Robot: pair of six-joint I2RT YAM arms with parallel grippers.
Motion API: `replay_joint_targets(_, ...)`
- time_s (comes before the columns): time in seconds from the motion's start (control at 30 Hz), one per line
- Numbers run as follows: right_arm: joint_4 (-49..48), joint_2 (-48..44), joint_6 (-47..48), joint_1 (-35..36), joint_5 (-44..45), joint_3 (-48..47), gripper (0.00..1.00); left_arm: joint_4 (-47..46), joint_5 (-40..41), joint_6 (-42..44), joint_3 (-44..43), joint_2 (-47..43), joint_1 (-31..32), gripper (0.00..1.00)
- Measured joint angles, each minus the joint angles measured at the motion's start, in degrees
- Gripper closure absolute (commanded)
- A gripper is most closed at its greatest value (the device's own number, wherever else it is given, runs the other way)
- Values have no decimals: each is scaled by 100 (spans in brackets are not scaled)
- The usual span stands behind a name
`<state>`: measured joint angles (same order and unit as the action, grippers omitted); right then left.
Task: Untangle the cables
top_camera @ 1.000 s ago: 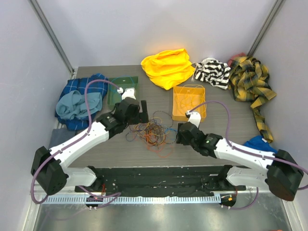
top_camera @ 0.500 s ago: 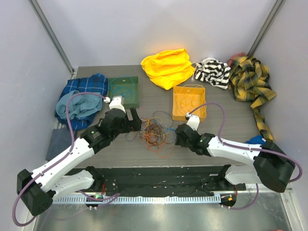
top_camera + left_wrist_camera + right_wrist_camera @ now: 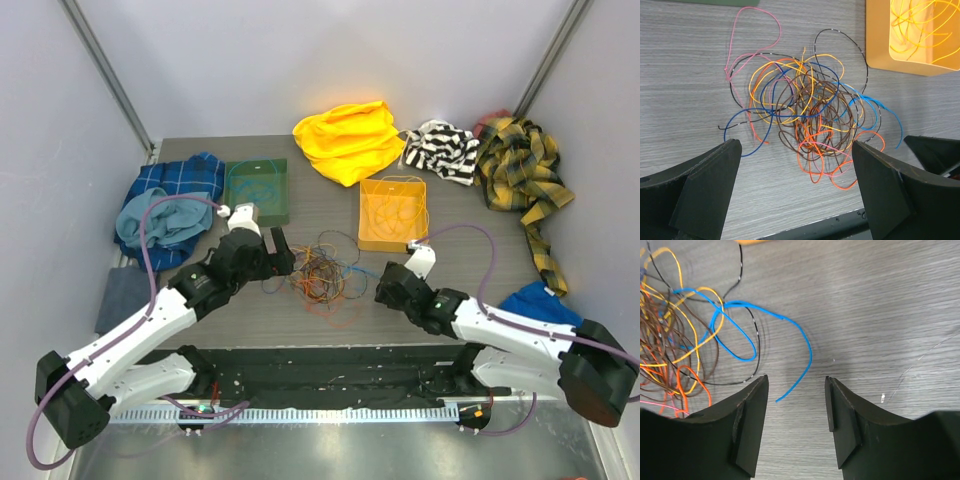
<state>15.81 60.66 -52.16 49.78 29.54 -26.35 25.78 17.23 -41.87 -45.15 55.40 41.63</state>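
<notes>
The cables (image 3: 322,272) lie in a loose tangle of orange, yellow, brown, blue, pink and black loops on the grey table. My left gripper (image 3: 278,250) hovers at the tangle's left side. In the left wrist view it (image 3: 795,150) stands wide open above the near edge of the tangle (image 3: 810,112), with nothing between its fingers. My right gripper (image 3: 385,288) is at the tangle's right side. It (image 3: 796,380) is open, and the free end of a light blue cable (image 3: 802,347) lies on the table between its fingertips, untouched.
An orange bin (image 3: 393,240) behind the tangle holds yellow cables (image 3: 920,25). A green bin (image 3: 257,215) stands back left. Clothes lie around: blue plaid (image 3: 170,200), yellow (image 3: 350,140), striped (image 3: 440,150), yellow plaid (image 3: 520,170) and blue (image 3: 535,300). A black rail (image 3: 330,360) runs along the near edge.
The left arm drew its gripper back to the left of the tangle, then held still. The right gripper shifted a little to the right, away from the tangle.
</notes>
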Motion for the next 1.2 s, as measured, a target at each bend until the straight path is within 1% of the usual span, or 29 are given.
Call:
replay_joint_targets(0.13, 9, -153, -9, -70, 59, 68, 43, -2, -59, -20, 48, 44, 0, 2)
replay_joint_targets(0.3, -116, 415, -9, -107, 24, 105, 41, -17, -142, -87, 50, 140, 0, 3)
replay_joint_targets(0.4, -299, 605, -9, -164, -11, 142, 41, -20, -184, -131, 50, 133, 0, 3)
replay_joint_targets(0.47, -479, 695, -9, -236, -31, 155, 43, -26, -186, -144, 74, 114, 0, 3)
replay_joint_targets(0.5, -573, 734, -11, -284, -59, 155, 46, -24, -186, -149, 109, 81, -2, 3)
replay_joint_targets(0.53, -717, 804, -11, -367, -79, 155, 57, -24, -186, -151, 144, 50, -2, 3)
replay_joint_targets(0.6, -935, 905, -7, -505, -155, 155, 75, -20, -186, -166, 188, 9, 0, 3)
replay_joint_targets(0.63, -1025, 988, -7, -570, -208, 155, 87, -20, -188, -170, 201, -2, 0, 3)
replay_joint_targets(0.7, -1222, 1130, -2, -662, -286, 153, 97, -20, -192, -179, 219, -9, -2, 3)
replay_joint_targets(0.73, -1292, 1182, -13, -691, -308, 153, 99, -17, -203, -188, 225, -9, -2, 3)
replay_joint_targets(0.9, -1342, 1150, 20, -713, -461, 153, 99, -17, -210, -256, 247, -31, 0, 3)
replay_joint_targets(0.97, -1178, 879, 133, -708, -533, 153, 99, -20, -210, -271, 260, -68, -2, 2)
replay_joint_targets(1.07, -817, 39, 426, -664, -568, 17, 99, -24, -208, -271, 267, -127, 0, 0)
replay_joint_targets(1.13, -503, -448, 682, -634, -555, -474, 99, -26, -201, -273, 267, -166, -2, 0)
replay_joint_targets(1.17, -387, -579, 837, -627, -540, -826, 99, -35, -197, -273, 267, -181, 0, 0)
replay_joint_targets(1.2, -249, -658, 1023, -621, -531, -1368, 99, -57, -199, -273, 267, -190, 0, 0)
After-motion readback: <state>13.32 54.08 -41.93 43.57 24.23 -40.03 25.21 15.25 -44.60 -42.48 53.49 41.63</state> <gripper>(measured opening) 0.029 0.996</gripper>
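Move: About 3 cm straight ahead of the half-open right hand and some 4 cm below it lies the loose end of the blue cable. The tangle's middle is roughly 12 cm left and 5 cm ahead of that hand, at table height; the orange box's middle is some 18 cm ahead and 3 cm right. From the left hand the blue end lies about 17 cm to the right, level in reach, and 16 cm below. Sinking about 3 cm and then reaching some 3 cm forward to the table, the right hand shuts its fingers and pinches the blue cable by its loose end. It then lifts fast, roughly 16 cm from its lowest point, drifting a little forward and left, the fingers tilting up some 15 degrees as they keep the pinch. ##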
